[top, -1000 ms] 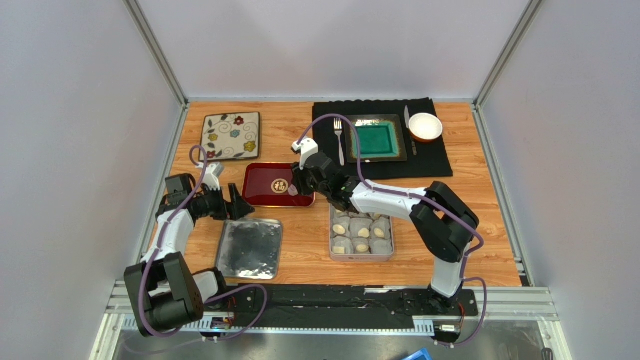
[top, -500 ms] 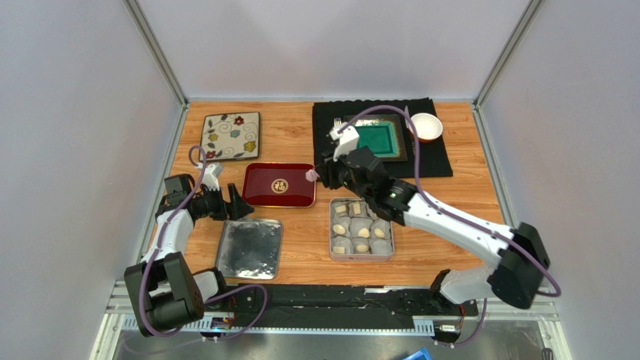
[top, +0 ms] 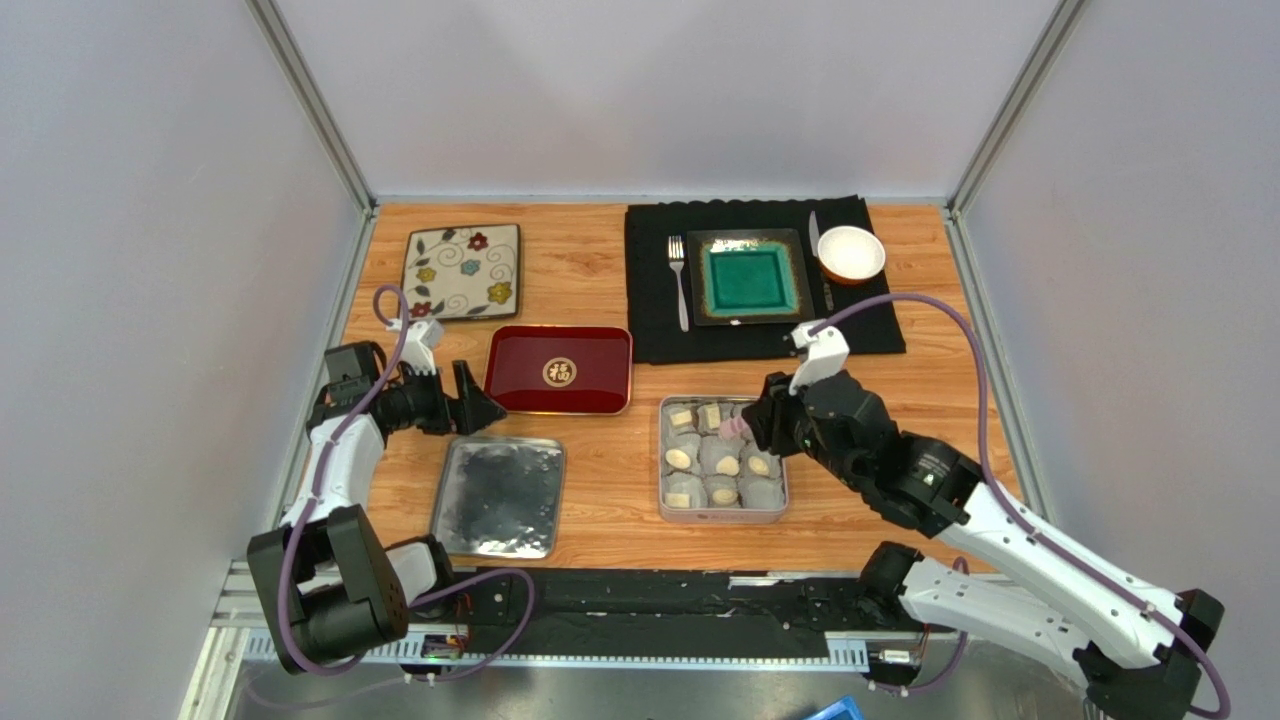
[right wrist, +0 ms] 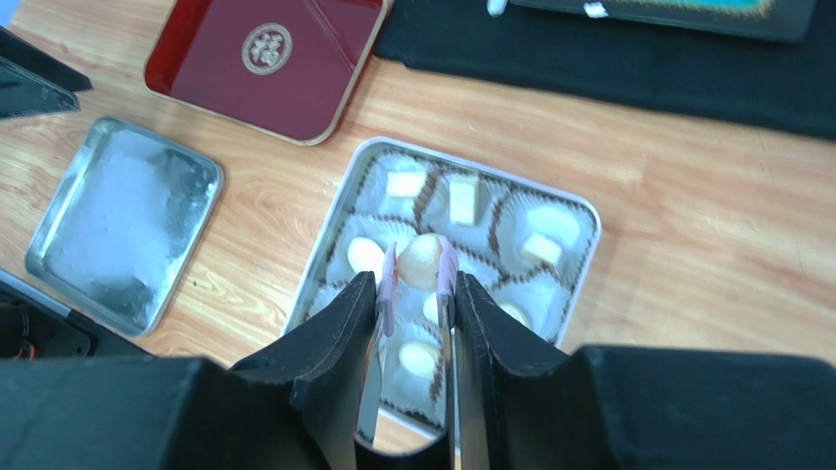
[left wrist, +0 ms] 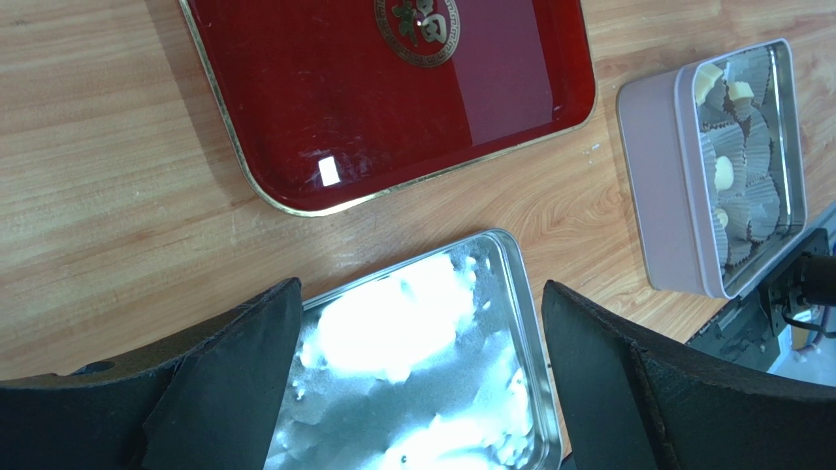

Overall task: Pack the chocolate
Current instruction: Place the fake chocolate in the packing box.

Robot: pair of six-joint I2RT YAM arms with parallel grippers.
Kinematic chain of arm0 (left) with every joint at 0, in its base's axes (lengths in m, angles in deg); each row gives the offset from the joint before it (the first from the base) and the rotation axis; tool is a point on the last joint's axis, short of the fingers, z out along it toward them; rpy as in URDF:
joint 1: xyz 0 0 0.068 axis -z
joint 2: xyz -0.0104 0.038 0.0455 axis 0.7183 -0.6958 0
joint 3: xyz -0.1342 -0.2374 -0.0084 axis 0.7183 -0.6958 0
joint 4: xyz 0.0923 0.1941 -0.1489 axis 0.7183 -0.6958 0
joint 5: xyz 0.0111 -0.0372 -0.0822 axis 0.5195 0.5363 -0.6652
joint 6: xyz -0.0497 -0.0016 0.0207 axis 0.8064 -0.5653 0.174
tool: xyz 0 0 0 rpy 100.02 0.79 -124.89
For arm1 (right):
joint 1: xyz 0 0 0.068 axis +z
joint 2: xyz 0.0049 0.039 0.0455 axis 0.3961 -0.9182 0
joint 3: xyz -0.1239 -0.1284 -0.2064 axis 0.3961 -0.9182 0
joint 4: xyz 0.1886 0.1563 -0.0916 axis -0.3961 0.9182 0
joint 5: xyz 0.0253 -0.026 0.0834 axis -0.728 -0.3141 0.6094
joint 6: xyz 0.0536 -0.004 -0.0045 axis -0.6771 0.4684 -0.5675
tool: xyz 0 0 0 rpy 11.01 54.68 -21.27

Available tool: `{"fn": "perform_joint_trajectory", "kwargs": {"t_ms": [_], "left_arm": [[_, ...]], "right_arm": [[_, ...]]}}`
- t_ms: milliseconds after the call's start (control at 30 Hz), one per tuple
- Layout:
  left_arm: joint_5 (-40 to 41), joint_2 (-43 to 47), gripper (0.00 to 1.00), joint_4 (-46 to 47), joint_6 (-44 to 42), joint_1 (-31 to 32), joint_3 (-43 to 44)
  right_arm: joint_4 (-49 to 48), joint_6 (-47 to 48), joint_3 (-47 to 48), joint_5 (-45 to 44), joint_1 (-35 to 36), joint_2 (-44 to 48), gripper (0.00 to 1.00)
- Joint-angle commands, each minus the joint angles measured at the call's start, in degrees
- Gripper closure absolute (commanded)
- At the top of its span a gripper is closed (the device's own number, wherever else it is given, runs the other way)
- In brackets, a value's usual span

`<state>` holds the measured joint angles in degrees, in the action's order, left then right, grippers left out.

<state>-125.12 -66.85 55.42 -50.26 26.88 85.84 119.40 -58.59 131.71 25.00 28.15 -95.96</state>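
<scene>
My right gripper (top: 760,428) (right wrist: 415,291) is shut on a pair of pink-tipped metal tongs (right wrist: 446,282). The tongs pinch one round beige chocolate (right wrist: 422,259) just above the middle of the square tin (top: 723,513) (right wrist: 590,211). Several more chocolates (top: 726,465) (right wrist: 404,183) sit in white paper cups inside the tin. The red tray (top: 519,390) (left wrist: 294,98) to the tin's left has nothing on it. My left gripper (top: 469,408) (left wrist: 420,294) is open and holds nothing; it hangs over the silver lid (left wrist: 422,392) at the left.
The silver lid (top: 499,495) lies flat left of the tin. A floral plate (top: 463,272) is at the back left. A black mat (top: 872,323) at the back right carries a green dish (top: 751,279), a fork (top: 678,281) and a white bowl (top: 851,254).
My right arm swung from over the red tray to above the tin, carrying the chocolate in the tongs. The left arm has barely moved.
</scene>
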Motion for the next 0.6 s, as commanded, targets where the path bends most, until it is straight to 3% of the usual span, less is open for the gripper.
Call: {"fn": "perform_joint_trajectory", "kwargs": {"t_ms": [0,333,567], "left_arm": [[-1.4,0.5,0.01,-0.5,-0.8,-0.5,2.1],[-1.8,0.3,0.01,-0.5,-0.2,-0.5,2.5],[-1.8,0.6,0.01,-0.6,-0.3,-0.6,2.9]], "right_arm": [[9.0,-4.9,-0.4,-2.4,0.8,4.3,0.84],[16.7,-10.1,-1.8,-2.0,2.6,9.5,0.81],[18.9,-15.4,-2.4,-2.2,3.3,6.8,0.81]]}}
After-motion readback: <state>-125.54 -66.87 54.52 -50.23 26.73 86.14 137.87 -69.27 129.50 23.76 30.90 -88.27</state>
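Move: The right hand, gripping the pink tongs with a piece of fake chocolate in their tips, has the packing box's empty near-right cup about 2 cm back, 1 cm to its right and some 12 cm below. The spiral chocolate in the cup beyond lies about 3 cm ahead of the hand; the one in the near-middle cup is 2 cm back and 5 cm to the left. From the idle left hand the empty cup is roughly 12 cm back and 41 cm right. Back, right and down together, about 8 cm in all, the right hand carries the tongs and chocolate from over the middle of the packing box towards the empty near-right cup. The fingers tip down some 10 degrees and keep their hold on the tongs; the backward and rightward travel eases off while the sinking goes on. ##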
